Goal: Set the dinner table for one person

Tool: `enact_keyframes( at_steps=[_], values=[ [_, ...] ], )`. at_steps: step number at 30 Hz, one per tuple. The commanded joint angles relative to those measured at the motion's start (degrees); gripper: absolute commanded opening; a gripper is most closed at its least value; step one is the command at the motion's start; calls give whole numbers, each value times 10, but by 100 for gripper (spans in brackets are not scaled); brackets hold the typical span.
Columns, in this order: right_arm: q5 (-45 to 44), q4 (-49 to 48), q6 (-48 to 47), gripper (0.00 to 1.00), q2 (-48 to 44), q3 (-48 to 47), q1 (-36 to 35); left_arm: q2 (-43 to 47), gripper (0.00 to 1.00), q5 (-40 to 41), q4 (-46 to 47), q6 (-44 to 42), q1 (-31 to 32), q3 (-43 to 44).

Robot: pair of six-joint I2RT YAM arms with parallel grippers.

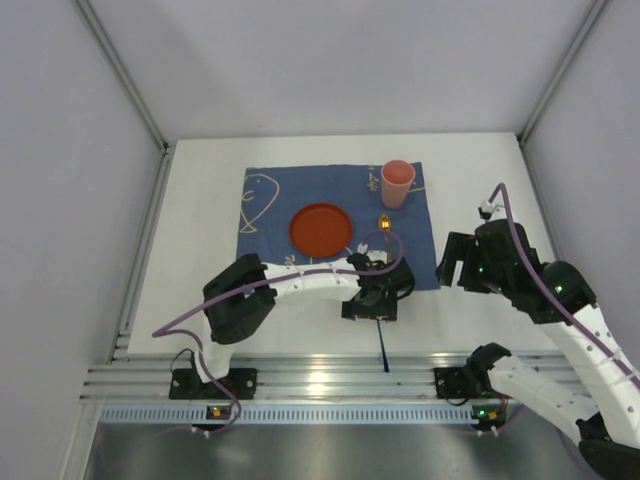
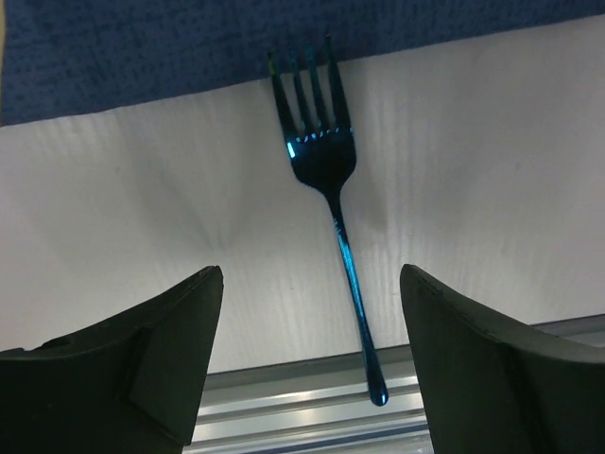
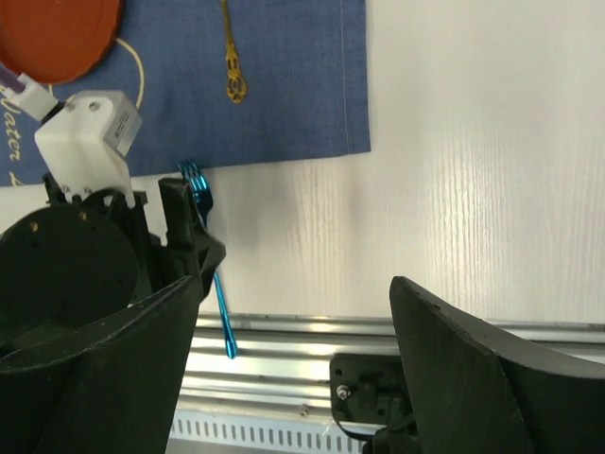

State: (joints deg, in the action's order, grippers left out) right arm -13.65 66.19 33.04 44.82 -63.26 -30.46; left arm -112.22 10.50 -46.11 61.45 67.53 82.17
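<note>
A blue metallic fork [image 2: 326, 180] lies on the white dinner table [image 2: 473, 142], its tines at the near edge of the blue cloth [image 2: 142, 47] and its handle end over the aluminium rail [image 2: 284, 407]. My left gripper [image 2: 310, 288] is open and empty just above the fork, a jaw on either side of the handle. In the top view the left gripper [image 1: 372, 298] hovers at the cloth's near right edge. On the cloth [image 1: 270, 220] are a red plate [image 1: 321, 229], a pink cup [image 1: 397, 183] and a gold spoon [image 1: 384, 222]. My right gripper [image 3: 293, 307] is open and empty over bare table.
The right arm [image 1: 500, 265] is raised to the right of the cloth. The ribbed rail [image 1: 320, 380] runs along the near edge, with the arm bases on it. White walls enclose the table on the left, back and right.
</note>
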Motion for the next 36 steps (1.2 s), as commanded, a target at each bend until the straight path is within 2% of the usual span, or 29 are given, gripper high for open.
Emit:
enact_keyframes(
  at_steps=[1,4,7,8,10,11,14,21,25,28,30,35,36],
  values=[
    [4,41,-10,82,-22,-2,3,-27,81,14,53,27,12,36],
    [4,56,-20,82,-36,-3,3,-60,77,31,44,38,19,62],
    [5,65,-28,82,-46,-3,3,-85,65,45,40,50,21,72],
    [4,67,-29,82,-52,-4,3,-95,55,51,40,54,22,71],
    [0,73,-35,82,-56,-4,3,-107,44,54,38,67,24,70],
    [-1,75,-37,82,-61,-4,3,-110,34,55,35,72,26,67],
    [-7,84,-42,82,-69,-4,3,-121,25,56,30,85,32,55],
    [-3,89,-43,83,-79,0,3,-135,12,51,21,78,37,34],
    [3,77,-43,83,-73,8,3,-162,0,52,1,60,43,39],
    [6,65,-39,83,-69,15,2,-161,0,63,-14,44,48,41],
    [9,54,-38,83,-68,20,3,-143,0,84,-32,25,48,50],
    [2,52,-25,83,-47,9,3,-14,0,149,-114,-33,43,89],
    [-1,49,-20,83,-45,8,3,8,0,162,-117,-67,33,87]
  ],
)
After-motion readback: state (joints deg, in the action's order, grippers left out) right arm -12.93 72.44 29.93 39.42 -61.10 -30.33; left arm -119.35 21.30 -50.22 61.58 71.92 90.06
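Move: The fork lies nearly lengthwise under the left hand, its middle about 3 cm to the right, level fore and aft, and 2 cm below the fingertips. From that hand the spoon is some 19 cm ahead and 5 cm to the right, while the plate is about 23 cm ahead and 10 cm to the left. From the raised right hand the fork is roughly 14 cm to the left, 3 cm back and 21 cm down. The fork is pinched around the upper part of its handle by the left hand, which goes about 4 cm right and 2 cm down over it and shuts its open fingers there. Still gripping, this hand then starts back left some 3 cm and up 1 cm, its fingertips swinging slightly forward. The empty, open right hand draws back about 3 cm and 2 cm to its right. ##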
